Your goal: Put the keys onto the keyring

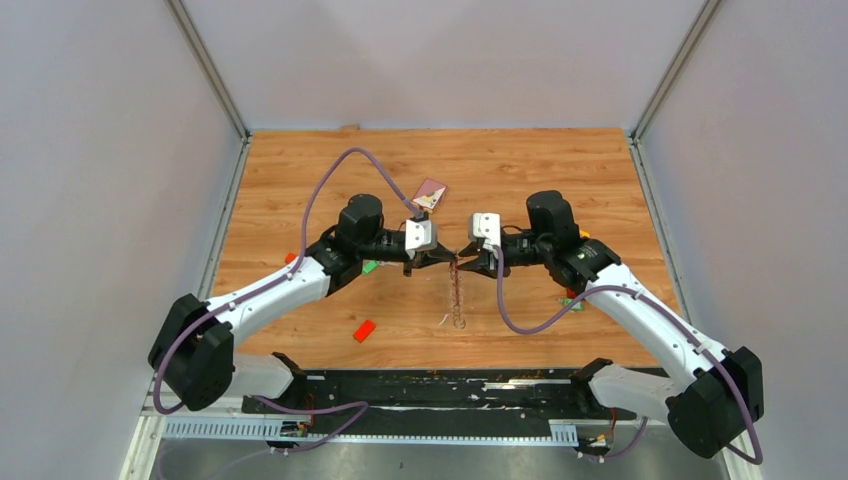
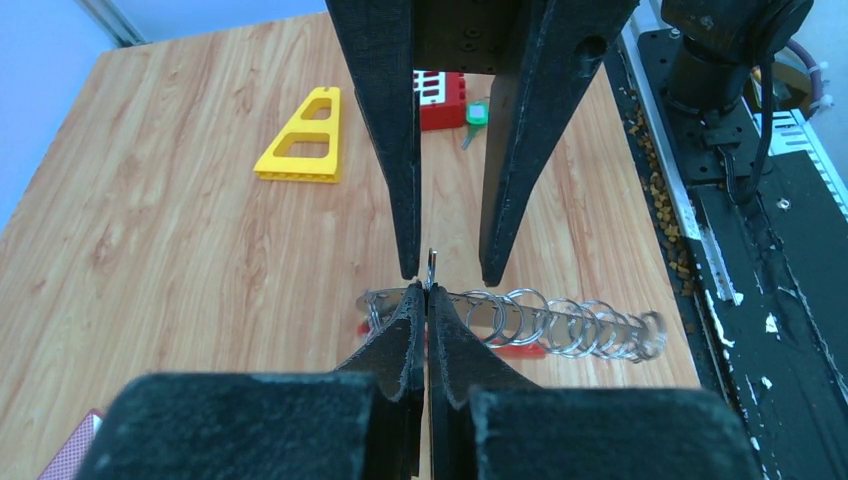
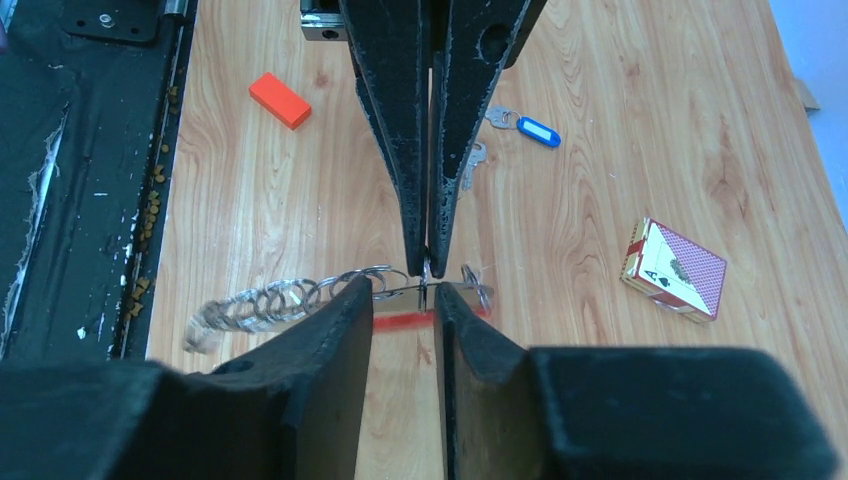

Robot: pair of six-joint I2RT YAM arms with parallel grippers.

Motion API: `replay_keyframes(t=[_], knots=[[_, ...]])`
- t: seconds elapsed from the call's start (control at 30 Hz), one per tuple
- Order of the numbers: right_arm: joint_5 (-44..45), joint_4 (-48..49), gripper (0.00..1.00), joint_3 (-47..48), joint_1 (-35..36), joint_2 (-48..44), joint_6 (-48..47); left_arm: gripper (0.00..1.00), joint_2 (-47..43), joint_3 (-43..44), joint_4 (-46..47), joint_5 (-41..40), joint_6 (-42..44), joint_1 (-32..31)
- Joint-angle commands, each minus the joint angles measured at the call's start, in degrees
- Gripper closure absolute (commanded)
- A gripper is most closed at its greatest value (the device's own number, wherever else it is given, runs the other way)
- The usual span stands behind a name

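The keyring [image 2: 560, 322] hangs above the wood as a grey strip strung with several wire rings, its red strap [image 2: 515, 350] underneath; it also shows in the top view, keyring [image 1: 458, 298]. My left gripper [image 2: 428, 293] is shut on one thin silver ring [image 2: 431, 264] at the strip's far end. My right gripper [image 3: 405, 292] faces it, open, one fingertip [image 3: 362, 292] on each side of that ring. A green-tagged key [image 2: 476, 114] lies by the red block. A blue-tagged key [image 3: 531, 129] and a bare silver key [image 3: 474, 160] lie behind the left gripper.
A yellow triangular block [image 2: 301, 140] and a red block with white buttons [image 2: 440, 93] sit beyond the right gripper. A small orange block [image 3: 280, 100] lies near the black base rail [image 3: 90, 150]. A card deck [image 3: 676, 268] rests farther back.
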Motion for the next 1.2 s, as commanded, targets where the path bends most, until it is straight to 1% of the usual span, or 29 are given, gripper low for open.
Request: replay_keyframes(t=[0.0, 0.1, 0.3, 0.47, 0.5, 0.57, 0.6, 0.67, 0.7, 0.8, 0.83, 0.9, 1.03, 1.17], knots=[[-1.2, 1.8, 0.74, -0.2, -0.2, -0.2, -0.8, 1.0, -2.1, -0.2, 4.1, 1.6, -1.9, -0.1], [-1.1, 2.3, 0.84, -0.5, -0.2, -0.2, -0.7, 1.0, -2.2, -0.3, 4.3, 1.7, -2.1, -0.1], [-0.1, 3.1, 0.99, -0.9, -0.2, -0.4, -0.7, 1.0, -2.1, -0.8, 5.1, 1.8, -2.7, -0.1], [1.3, 3.8, 1.0, -1.8, -0.2, -1.9, -2.3, 1.0, -2.1, -1.3, 5.2, 3.2, -1.9, -0.1], [1.3, 3.5, 1.0, -2.1, -0.2, -2.5, -3.7, 0.96, -2.1, -1.5, 5.2, 3.6, -1.4, -0.2], [1.5, 2.8, 1.0, -3.0, 0.1, -4.0, -7.5, 0.81, -2.5, -1.8, 3.9, 4.2, 0.9, -0.1], [1.9, 2.3, 1.0, -4.0, 0.5, -4.9, -9.9, 0.76, -2.8, -1.8, 2.5, 4.1, 3.0, -0.1], [3.3, 2.0, 1.0, -5.8, 1.0, -6.7, -14.7, 0.64, -3.6, -1.3, -1.3, 3.7, 7.5, -0.1], [4.2, 1.8, 1.0, -6.7, 1.4, -7.5, -17.7, 0.59, -3.7, -1.0, -3.5, 3.2, 9.6, -0.1], [7.5, 1.5, 1.0, -8.6, 2.5, -9.5, -23.0, 0.45, -4.0, 0.5, -10.1, 2.6, 15.5, -0.1], [8.4, 1.6, 1.0, -9.1, 2.8, -10.3, -24.4, 0.42, -3.9, 1.0, -12.2, 2.3, 17.9, -0.1], [10.4, 2.4, 1.0, -10.3, 3.3, -12.0, -26.8, 0.4, -3.6, 1.7, -15.1, 1.3, 19.3, -0.1], [13.9, 3.8, 1.0, -12.9, 4.7, -15.6, -32.1, 0.4, -2.8, 2.1, -15.7, -1.6, 20.1, -0.1], [18.1, 5.2, 1.0, -15.1, 6.1, -18.0, -35.7, 0.4, -2.5, 2.1, -15.1, -3.9, 19.0, -0.1]])
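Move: The keyring's small top ring sits between the right hand's parted fingertips and is already pinched in the left hand's tips, 0 cm off both hand points. The keyring hangs from it, its middle about 5 cm back and 3 cm below. Counted from the right hand, the card box lies about 15 cm ahead and 4 cm left, and the blue-tagged key 7 cm ahead and 14 cm left, both some 21 cm down. Right hand pinches the ring, left lets go, right draws it 4 cm rightward and down, rolling 30 degrees. ##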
